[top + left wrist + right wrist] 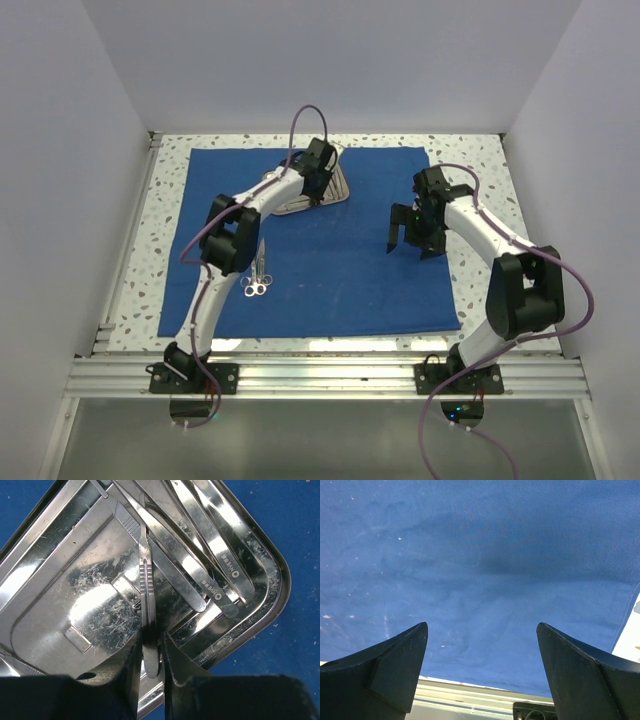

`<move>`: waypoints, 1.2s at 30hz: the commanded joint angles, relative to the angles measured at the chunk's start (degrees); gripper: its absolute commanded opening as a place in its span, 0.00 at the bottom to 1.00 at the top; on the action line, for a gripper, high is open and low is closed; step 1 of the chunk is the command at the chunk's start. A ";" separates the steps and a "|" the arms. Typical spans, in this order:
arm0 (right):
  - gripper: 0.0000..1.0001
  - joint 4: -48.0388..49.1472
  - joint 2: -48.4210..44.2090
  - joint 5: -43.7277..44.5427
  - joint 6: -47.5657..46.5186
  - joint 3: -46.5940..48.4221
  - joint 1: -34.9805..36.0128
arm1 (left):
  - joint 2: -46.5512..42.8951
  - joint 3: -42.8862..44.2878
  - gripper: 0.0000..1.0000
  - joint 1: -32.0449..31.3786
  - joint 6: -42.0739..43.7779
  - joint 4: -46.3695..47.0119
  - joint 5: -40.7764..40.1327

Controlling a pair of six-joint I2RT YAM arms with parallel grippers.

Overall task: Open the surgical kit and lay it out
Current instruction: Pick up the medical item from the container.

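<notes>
The royal-blue cloth wrap (340, 250) lies spread flat on the table. The steel tray (340, 190) sits on its far middle. In the left wrist view the tray (60, 625) holds several slim silver tools, among them tweezers (220, 565). My left gripper (152, 652) is over the tray's near edge, part open around a slim ribbed steel handle (145, 575) that runs up the tray. Silver scissors (258, 275) lie on the cloth at the left. My right gripper (482, 640) is open and empty above the cloth (480, 555), right of the tray (415, 235).
The speckled tabletop (485, 180) shows around the cloth. A metal rail (330, 375) runs along the near edge, with both arm bases on it. White walls close in the left, right and back.
</notes>
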 commanded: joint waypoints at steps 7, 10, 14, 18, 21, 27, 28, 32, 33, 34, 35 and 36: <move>0.94 1.53 -2.05 -1.01 -0.77 -1.01 -0.29 | 6.05 -4.68 0.19 -2.91 -1.52 -11.80 4.56; 0.94 1.80 -2.75 -0.92 -0.77 -1.63 -0.29 | 5.52 -6.08 0.16 -3.18 -2.75 -11.55 6.32; 0.94 2.06 -3.19 -1.09 -0.77 -2.15 -0.38 | 5.17 -8.02 0.17 -3.09 -3.81 -11.28 8.43; 0.94 2.15 -3.19 -1.45 -0.68 -2.15 -0.38 | 6.40 -6.62 0.24 -3.18 -3.90 -12.42 7.64; 0.94 2.06 -3.19 -1.45 -0.68 -1.98 -0.29 | 6.84 -6.17 0.12 -3.09 -3.81 -12.42 7.38; 0.94 1.97 -2.84 -1.62 -0.68 -1.71 -0.38 | 4.73 -5.65 0.00 -2.04 -3.98 -11.19 5.62; 0.94 1.88 -2.93 -1.71 -0.68 -1.45 -0.29 | 4.38 -4.95 0.00 -1.78 -4.25 -11.36 5.10; 0.94 1.97 -2.93 -1.80 -0.59 -1.01 -0.29 | 1.23 -2.05 0.00 -0.11 -4.95 -12.07 3.86; 0.94 1.97 -2.93 -1.97 -0.51 -0.92 -0.29 | 0.60 -1.52 0.00 0.68 -5.21 -12.33 3.86; 0.94 2.06 -2.84 -2.06 -0.42 -0.75 -0.29 | -0.79 -0.30 0.00 1.12 -5.82 -12.59 3.78; 0.94 2.15 -2.84 -2.32 -0.33 -0.75 -0.29 | -1.59 0.32 0.00 1.91 -6.27 -13.12 3.77; 0.94 2.23 -2.93 -2.59 -0.16 -0.57 -0.29 | -2.30 1.20 0.00 2.27 -6.88 -13.39 3.86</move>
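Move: The scalpel's rear end already lies between the left fingertips, just inside the tray's near rim; its middle is about 5 cm ahead, 1 cm right and 1 cm below the hand. Under its blade half a second ridged handle crosses, centred some 6 cm ahead and 2 cm right. The logo tweezers lie about 6 cm ahead, 4 cm right, both roughly 1 cm down. From the right hand the scalpel is some 23 cm ahead, 15 cm left and 7 cm lower. The left fingers stay around the scalpel's rear end while the hand draws it about 2 cm right and 1.5 cm back towards the tray's near rim. They narrow, ease open briefly, then shut fully and pinch the handle. Last, the hand swings back left nearly 2 cm and starts to rise, about half a centimetre. ##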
